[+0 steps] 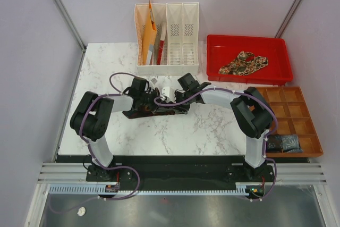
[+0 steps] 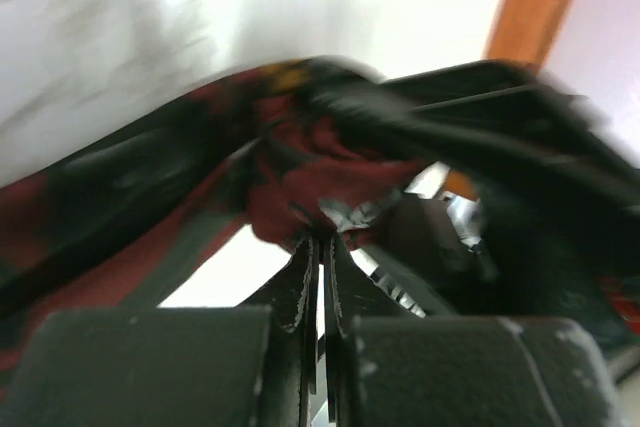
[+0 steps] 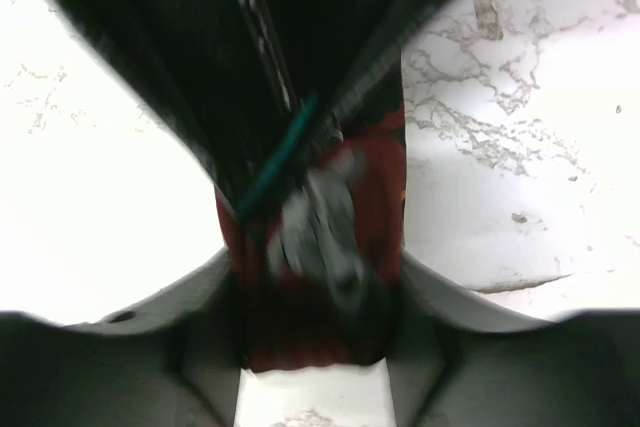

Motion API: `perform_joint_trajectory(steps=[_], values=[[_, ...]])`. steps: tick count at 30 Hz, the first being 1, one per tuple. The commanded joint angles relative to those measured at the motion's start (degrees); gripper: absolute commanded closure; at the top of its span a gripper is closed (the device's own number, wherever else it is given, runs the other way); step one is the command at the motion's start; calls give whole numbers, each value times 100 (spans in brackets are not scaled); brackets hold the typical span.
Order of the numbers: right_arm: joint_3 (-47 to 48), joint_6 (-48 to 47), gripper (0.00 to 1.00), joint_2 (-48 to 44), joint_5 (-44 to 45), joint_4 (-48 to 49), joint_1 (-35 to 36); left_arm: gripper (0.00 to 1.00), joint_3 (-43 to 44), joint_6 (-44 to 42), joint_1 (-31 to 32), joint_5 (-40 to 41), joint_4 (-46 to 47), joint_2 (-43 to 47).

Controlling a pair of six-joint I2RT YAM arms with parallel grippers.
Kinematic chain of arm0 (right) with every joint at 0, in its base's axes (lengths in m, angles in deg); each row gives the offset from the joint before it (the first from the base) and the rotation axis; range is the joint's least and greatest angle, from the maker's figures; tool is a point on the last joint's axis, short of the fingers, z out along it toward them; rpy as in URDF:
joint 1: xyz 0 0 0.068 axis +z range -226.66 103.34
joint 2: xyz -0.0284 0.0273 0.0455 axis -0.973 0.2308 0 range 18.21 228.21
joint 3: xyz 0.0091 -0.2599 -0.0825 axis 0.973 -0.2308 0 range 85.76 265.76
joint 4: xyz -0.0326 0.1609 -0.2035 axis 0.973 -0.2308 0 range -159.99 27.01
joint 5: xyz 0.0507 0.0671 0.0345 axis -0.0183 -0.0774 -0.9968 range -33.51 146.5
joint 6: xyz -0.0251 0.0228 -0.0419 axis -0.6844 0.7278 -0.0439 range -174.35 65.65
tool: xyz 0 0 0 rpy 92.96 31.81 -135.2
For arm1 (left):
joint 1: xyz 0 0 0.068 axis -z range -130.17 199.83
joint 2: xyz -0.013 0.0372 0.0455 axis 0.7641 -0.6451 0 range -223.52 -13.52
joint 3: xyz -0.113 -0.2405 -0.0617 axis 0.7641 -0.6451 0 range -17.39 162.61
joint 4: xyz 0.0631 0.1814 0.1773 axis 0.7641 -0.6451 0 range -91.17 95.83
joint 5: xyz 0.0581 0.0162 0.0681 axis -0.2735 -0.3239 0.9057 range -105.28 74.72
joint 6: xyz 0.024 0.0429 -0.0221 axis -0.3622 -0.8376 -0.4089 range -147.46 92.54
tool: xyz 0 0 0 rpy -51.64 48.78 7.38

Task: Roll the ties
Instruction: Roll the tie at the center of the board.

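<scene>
A dark maroon tie (image 1: 139, 113) lies bunched across the middle of the marble table (image 1: 106, 67), where both arms meet over it. My left gripper (image 1: 151, 102) is at its left part. In the left wrist view that gripper (image 2: 322, 237) is shut, with the red fabric (image 2: 290, 177) gathered right at its tips. My right gripper (image 1: 172, 99) comes in from the right. In the right wrist view it (image 3: 315, 297) stands open, and the maroon tie (image 3: 380, 197) fills the gap between its fingers. A tan paisley tie (image 1: 243, 63) lies in the red bin (image 1: 218, 43).
A white file rack (image 1: 183, 25) holding orange folders (image 1: 148, 38) stands at the back centre. A wooden compartment tray (image 1: 305, 126) sits at the right edge, with dark rolled fabric (image 1: 281, 142) in its near cells.
</scene>
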Motion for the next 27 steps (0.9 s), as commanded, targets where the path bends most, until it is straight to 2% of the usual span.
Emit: perform_joint_trajectory(steps=[1,4,12,17,27], values=[[285,90,39,-178,-222,-327,-86,98,-315,-594,-216,638,-1208,-73],[495,186,29,-107,-485,-564,-201,98,-412,-762,-295,787,-1402,-91],[768,415,16,-2,-1460,-855,-333,98,-202,-1069,-418,867,-1727,-363],[874,319,9,200,-1707,-723,-324,98,-17,-1272,-497,823,-1886,-513],[882,-893,2,130,-1620,-547,-87,98,264,-1544,-515,823,-2141,-504]])
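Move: Just left of the left hand, which already pinches a fold of the half-rolled tie, the still-flat tie runs away, its middle about 10 cm left, 2 back and 5 below. The roll itself sits some 4 cm to this hand's right, level with it fore and aft, 3 lower; the white rack's middle is roughly 28 cm ahead and 3 right at about hand height. From the right hand, around the roll, the roll's middle is about 1 cm left and level. Keeping its pinch on the tie at the roll, the left hand draws about 4 cm left and 4 cm down, slightly back, towards the flat stretch, tilting some 10 degrees, then all but stops low over the table. Meanwhile the right fingers spread from half to fully open, releasing the roll; that hand rises about 3 cm, then drifts 2 cm left over the roll. ##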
